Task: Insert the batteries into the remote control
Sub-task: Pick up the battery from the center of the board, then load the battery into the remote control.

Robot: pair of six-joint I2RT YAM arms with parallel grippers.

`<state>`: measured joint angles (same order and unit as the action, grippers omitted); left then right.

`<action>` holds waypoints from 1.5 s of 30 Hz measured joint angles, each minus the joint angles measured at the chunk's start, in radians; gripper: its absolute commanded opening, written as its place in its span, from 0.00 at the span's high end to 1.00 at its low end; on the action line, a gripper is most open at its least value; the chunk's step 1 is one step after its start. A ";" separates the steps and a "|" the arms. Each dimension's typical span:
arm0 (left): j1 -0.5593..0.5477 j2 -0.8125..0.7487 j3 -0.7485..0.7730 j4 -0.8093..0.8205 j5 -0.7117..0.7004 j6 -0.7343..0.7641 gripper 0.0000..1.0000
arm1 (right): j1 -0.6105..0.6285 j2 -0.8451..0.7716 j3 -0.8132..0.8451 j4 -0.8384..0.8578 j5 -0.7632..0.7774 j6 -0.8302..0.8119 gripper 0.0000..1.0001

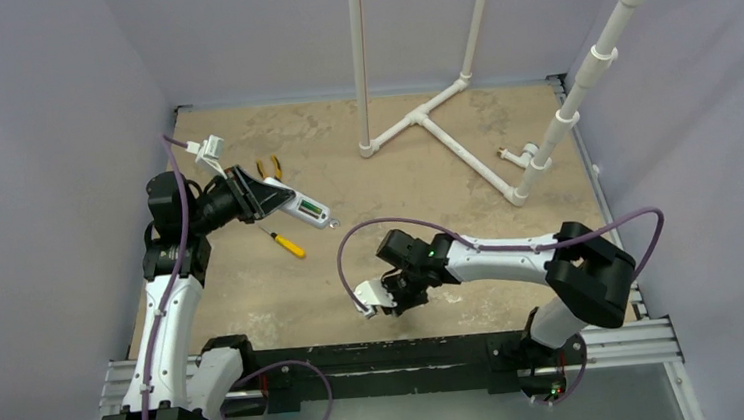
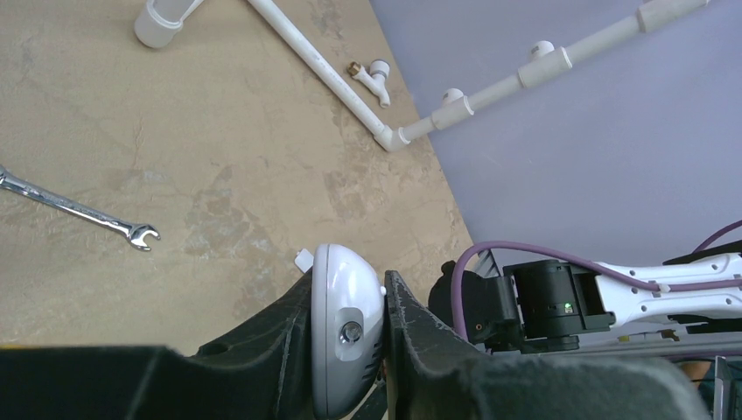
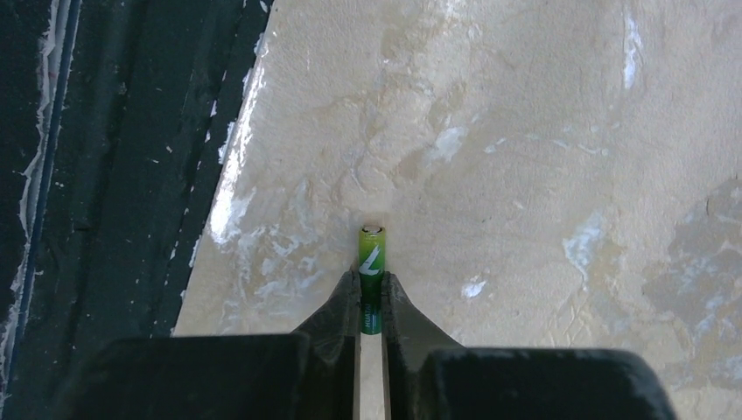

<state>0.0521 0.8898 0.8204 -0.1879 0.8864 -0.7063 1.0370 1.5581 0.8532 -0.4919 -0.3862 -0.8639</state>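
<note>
The white remote control is held tilted above the table's left side, with my left gripper shut on it. A small green patch shows on its upper face. In the left wrist view the remote control appears end-on, squeezed between both fingers of the left gripper. My right gripper hangs low near the table's front edge. In the right wrist view a green battery sticks out past the fingertips of the right gripper, which is shut on it. Another green battery shows in the remote control's open compartment.
A yellow-handled screwdriver lies right of the left arm, and pliers lie behind the remote. A silver wrench rests on the table. White pipes stand at the back and right. The black front rail borders the table.
</note>
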 measured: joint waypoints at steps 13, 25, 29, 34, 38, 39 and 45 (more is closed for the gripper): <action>-0.035 -0.035 -0.090 0.122 -0.004 -0.036 1.00 | -0.001 -0.579 -0.237 0.360 0.180 0.457 1.00; -0.413 -0.182 -0.391 0.713 0.003 -0.119 1.00 | -0.002 -0.824 -0.234 0.458 0.537 0.724 1.00; -0.456 -0.130 -0.393 0.864 0.040 -0.140 1.00 | -0.002 -0.853 -0.233 0.471 0.611 0.742 1.00; -0.489 -0.072 -0.393 0.998 0.074 -0.167 1.00 | -0.002 -0.860 -0.230 0.470 0.668 0.745 1.00; -0.504 -0.040 -0.393 1.073 0.086 -0.183 1.00 | -0.002 -0.861 -0.229 0.469 0.689 0.740 1.00; -0.506 -0.032 -0.393 1.089 0.088 -0.189 1.00 | -0.002 -0.861 -0.229 0.469 0.690 0.738 1.00; -0.512 -0.019 -0.392 1.063 0.047 -0.192 1.00 | -0.002 -0.872 -0.226 0.462 0.689 0.713 1.00</action>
<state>-0.4599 0.8707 0.4282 0.8753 0.9333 -0.8982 1.0348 0.6857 0.6270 -0.0299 0.3027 -0.1509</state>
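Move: I already hold the green battery in my right hand, just above the board. The remote's battery slot, held out by my left hand, is about 11 cm ahead of it, 14 cm to its left and some 26 cm above. The white battery cover lies about 9 cm ahead and 5 cm to the right. From my left hand the battery is roughly 14 cm back, 18 cm right and 26 cm below; the screwdriver lies about 3 cm ahead, 7 cm left and 28 cm below. I keep my right fingers shut on the battery and lift it about 24 cm off the board, drifting forward and slightly right towards the remote's height, while the wrist swings the fingers from steeply down to nearly level, pointing forward-left. Shortly after, my left hand carries the still-gripped remote some 11 cm right and as far back towards the battery, turning clockwise and tipping up. ##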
